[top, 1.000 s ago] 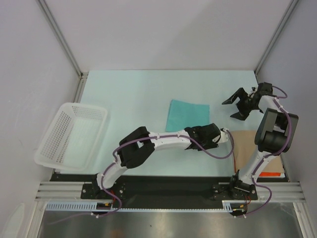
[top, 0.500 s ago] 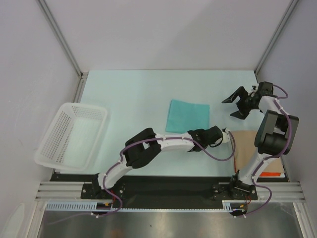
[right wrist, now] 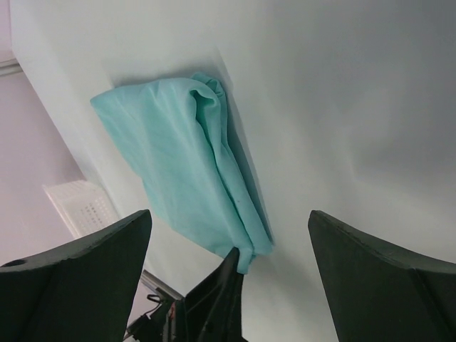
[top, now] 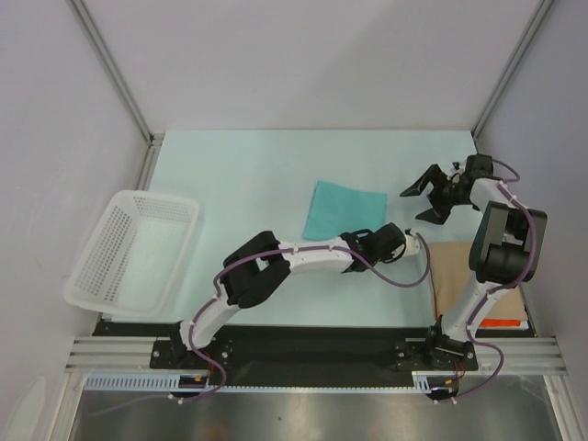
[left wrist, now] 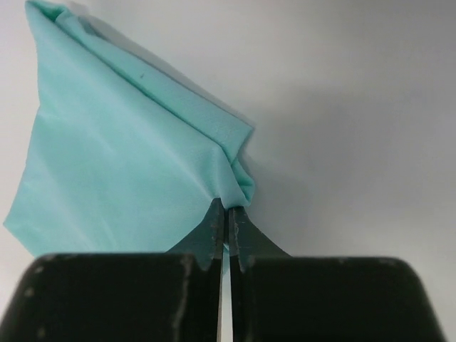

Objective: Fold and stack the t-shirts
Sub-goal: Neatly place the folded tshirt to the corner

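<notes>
A folded teal t-shirt (top: 344, 208) lies flat near the middle of the table. Its near right corner is bunched up and slightly raised (left wrist: 239, 187). My left gripper (top: 378, 235) reaches in from the near side, and its jaws (left wrist: 228, 214) are shut on that corner. The right wrist view shows the same pinch on the t-shirt (right wrist: 192, 164) from the other side. My right gripper (top: 423, 196) hovers wide open to the right of the shirt, apart from it, with nothing between its fingers (right wrist: 78, 271).
A white mesh basket (top: 129, 246) stands at the left edge of the table. A brown cardboard sheet (top: 452, 268) lies at the near right, beside the right arm's base, with a red item (top: 503, 323) at its near edge.
My left gripper has gone from open to shut, pinching the shirt's near right corner. The right gripper has drifted a little left toward the shirt, still open.
</notes>
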You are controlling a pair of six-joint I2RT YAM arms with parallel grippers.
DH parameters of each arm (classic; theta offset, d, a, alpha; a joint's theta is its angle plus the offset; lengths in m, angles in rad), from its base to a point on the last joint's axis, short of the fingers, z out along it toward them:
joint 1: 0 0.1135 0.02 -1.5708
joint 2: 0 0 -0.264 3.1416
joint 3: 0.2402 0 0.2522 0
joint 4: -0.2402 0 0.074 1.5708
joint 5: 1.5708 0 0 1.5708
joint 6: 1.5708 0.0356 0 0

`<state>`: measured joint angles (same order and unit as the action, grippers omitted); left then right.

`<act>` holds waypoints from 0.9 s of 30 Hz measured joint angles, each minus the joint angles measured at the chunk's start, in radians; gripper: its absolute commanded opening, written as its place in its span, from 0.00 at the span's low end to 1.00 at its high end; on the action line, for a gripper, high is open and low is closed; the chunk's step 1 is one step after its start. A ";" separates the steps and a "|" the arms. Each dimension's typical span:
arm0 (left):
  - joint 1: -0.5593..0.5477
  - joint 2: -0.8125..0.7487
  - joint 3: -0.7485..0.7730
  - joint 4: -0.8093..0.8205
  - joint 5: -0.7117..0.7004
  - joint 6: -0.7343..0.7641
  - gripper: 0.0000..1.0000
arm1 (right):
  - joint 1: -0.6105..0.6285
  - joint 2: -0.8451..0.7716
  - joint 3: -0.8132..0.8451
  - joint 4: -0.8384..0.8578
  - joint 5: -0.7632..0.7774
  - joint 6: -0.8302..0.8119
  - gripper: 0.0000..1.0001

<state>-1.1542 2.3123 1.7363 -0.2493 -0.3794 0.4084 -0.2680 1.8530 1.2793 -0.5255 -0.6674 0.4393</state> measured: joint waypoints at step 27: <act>0.071 -0.183 -0.037 -0.068 0.054 -0.043 0.00 | 0.169 0.182 -0.048 0.229 -0.210 0.137 0.90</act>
<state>-1.0832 2.1288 1.6997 -0.3172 -0.3252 0.3656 -0.0986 2.0350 1.2316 -0.2962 -0.8772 0.5758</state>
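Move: The folded t-shirt's right edge, near its middle, lies about 8 cm to the left of the open right hand, 2 cm ahead and 7 cm below. The shirt's far right corner is some 8 cm ahead and 7 cm left; the cardboard lies about 14 cm back and 13 cm to the right. For the left hand, already pinching the near right corner, that middle stretch of edge is about 12 cm ahead, 3 cm left and 2 cm below. The t-shirt's near right corner, still pinched in the shut left fingers, is raised about 7 cm with a small shift left and forward. Meanwhile the right hand sweeps some 10 cm left to the shirt's right edge, sinking about 4 cm, its left side rolling up and the hand turning slightly counter-clockwise; its wide-open fingers come to straddle the edge beyond the left gripper without closing on it. ##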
